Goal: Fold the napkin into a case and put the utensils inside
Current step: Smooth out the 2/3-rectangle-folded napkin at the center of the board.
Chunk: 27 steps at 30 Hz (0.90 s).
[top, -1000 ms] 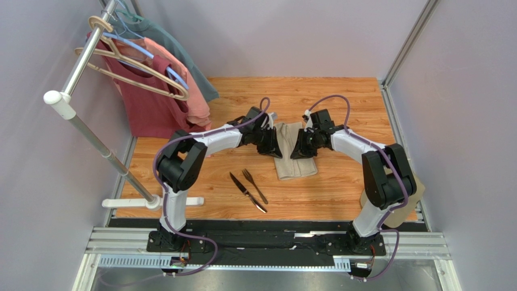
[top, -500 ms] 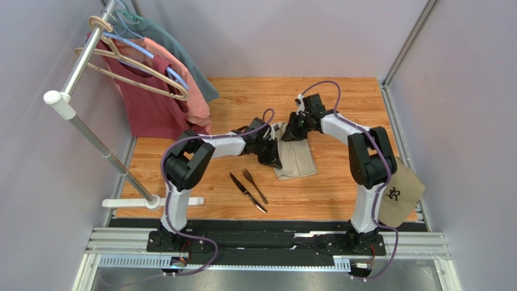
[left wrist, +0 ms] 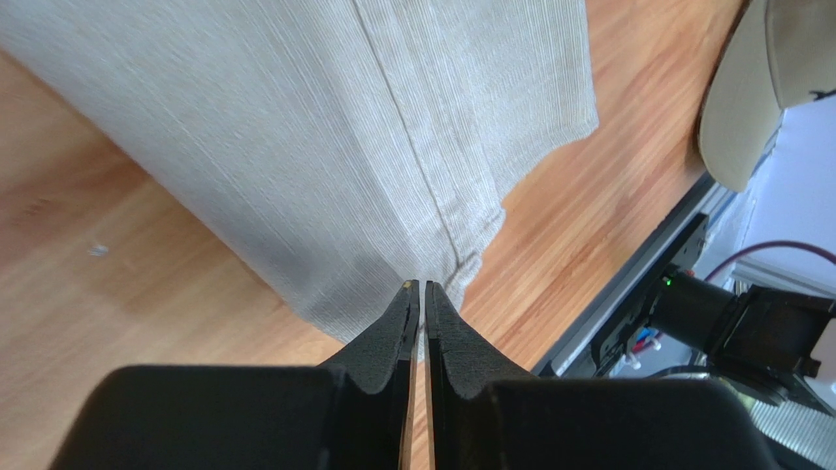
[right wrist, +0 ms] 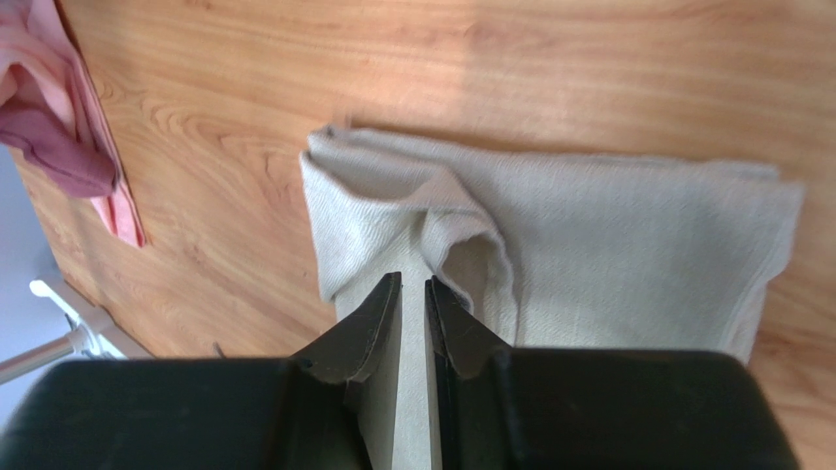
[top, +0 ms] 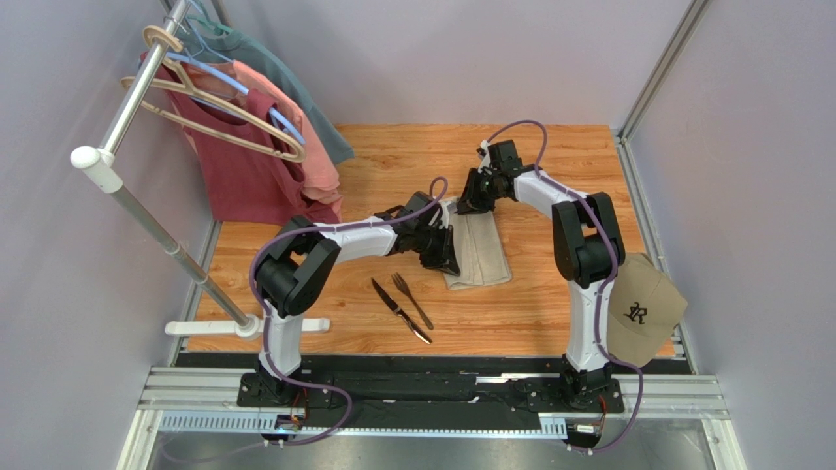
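The beige napkin point(top: 486, 255) lies folded into a narrow strip on the wooden table. In the left wrist view the napkin point(left wrist: 324, 147) lies flat, and my left gripper point(left wrist: 423, 284) is shut with its tips at the hem by the near-left corner. From above, that left gripper point(top: 447, 258) sits over the strip's left edge. My right gripper point(top: 468, 203) is at the far end of the strip. There it point(right wrist: 413, 279) is nearly shut beside a raised fold of the napkin point(right wrist: 608, 225). The dark fork point(top: 413, 300) and knife point(top: 400, 310) lie side by side, nearer and left of the napkin.
A tan cap point(top: 643, 313) with a dark logo rests at the table's near right corner, and shows as the cap point(left wrist: 756, 88) in the left wrist view. Red and pink shirts point(top: 265, 147) hang from a rack pole point(top: 147, 225) on the left. Grey walls close in both sides.
My right gripper has moved from the napkin's middle to its far end, which uncovers the cap. My left gripper has slid nearer along the napkin's left edge. The utensils have not moved.
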Available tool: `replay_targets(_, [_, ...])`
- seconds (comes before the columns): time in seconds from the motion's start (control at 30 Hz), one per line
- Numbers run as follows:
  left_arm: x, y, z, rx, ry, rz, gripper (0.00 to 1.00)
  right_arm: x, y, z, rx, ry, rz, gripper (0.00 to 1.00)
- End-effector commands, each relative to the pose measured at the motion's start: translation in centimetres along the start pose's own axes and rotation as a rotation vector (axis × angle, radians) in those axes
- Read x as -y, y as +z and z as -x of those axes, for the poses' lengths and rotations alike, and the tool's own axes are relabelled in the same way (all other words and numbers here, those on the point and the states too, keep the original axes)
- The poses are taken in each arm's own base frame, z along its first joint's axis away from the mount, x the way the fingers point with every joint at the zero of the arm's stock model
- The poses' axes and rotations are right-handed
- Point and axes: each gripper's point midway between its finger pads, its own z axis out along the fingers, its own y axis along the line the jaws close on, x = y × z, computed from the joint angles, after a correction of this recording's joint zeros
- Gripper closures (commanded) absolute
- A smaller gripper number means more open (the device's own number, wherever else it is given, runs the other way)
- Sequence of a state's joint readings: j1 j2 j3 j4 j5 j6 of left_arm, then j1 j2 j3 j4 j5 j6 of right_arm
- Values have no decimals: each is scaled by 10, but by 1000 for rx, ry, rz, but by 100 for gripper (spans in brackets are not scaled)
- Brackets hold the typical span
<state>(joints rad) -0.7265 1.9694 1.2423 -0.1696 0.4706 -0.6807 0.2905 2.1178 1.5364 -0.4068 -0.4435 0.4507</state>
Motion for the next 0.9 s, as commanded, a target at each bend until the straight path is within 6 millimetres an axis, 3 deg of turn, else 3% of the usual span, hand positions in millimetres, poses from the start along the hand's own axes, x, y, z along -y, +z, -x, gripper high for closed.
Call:
replay_targets(0.0, [22,3,-15,-18,25,-51,87,5,5,23,41,-32,-21,83])
replay_targets(0.23, [3,15,-27,-36,0,-3,87,20,25,29,28,-46,-40,83])
replay_targets(0.4, [-21,23,-39,-56,2,64,87,17,22,34,30,-40,-24,82])
replay_targets(0.53, [-22,12,-32,-37,61,104,87,-1,-7,36,36,-39,-20,76])
replay_targets(0.6, [-5,-4,-19,3,107,84,83,-11,-39,40,78,-59,-44,67])
replay_targets(0.63, [3,-9,-16,20,122,65,80,-5,-49,38,89,-50,-92,63])
replay_targets(0.67, [11,-14,-12,36,136,47,77,-13,-73,44,134,-64,-94,60])
replay_targets(0.73, [36,-31,1,88,185,-5,63,5,-87,27,119,-24,-169,41])
replay_targets(0.77, [47,-33,2,97,213,-16,46,13,-100,27,135,5,-198,38])
replay_targets(0.8, [49,-37,7,120,238,12,43,24,-111,12,136,63,-228,36])
replay_targets(0.83, [62,-40,17,152,266,6,42,39,-123,12,167,99,-265,35])
replay_targets(0.87, [70,-35,15,150,298,7,41,49,-127,5,173,113,-286,35])
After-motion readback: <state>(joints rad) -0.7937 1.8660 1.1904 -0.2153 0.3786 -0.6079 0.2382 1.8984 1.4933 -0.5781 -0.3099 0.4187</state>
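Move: Over the napkin's near left corner, the left hand has the cloth's middle some 9 cm ahead, 4 cm to its right and 3 cm below; the fork lies about 5 cm back and 9 cm left of this hand, the knife about 7 cm back and 12 cm left. The right hand hovers by the far end: a raised fold sits roughly 2 cm ahead, 1 cm right and 2 cm below, while the napkin's middle is about 8 cm back and 2 cm right. Sweeping apart along the folded napkin with nearly shut fingers, the right hand slides forward and down about 3 cm to the far edge while the left draws back about 3 cm and dips as much at the near edge. Then both open and rise, the right going up some 8 cm, back and to its right, clear of the cloth, the left lifting about 4 cm. ##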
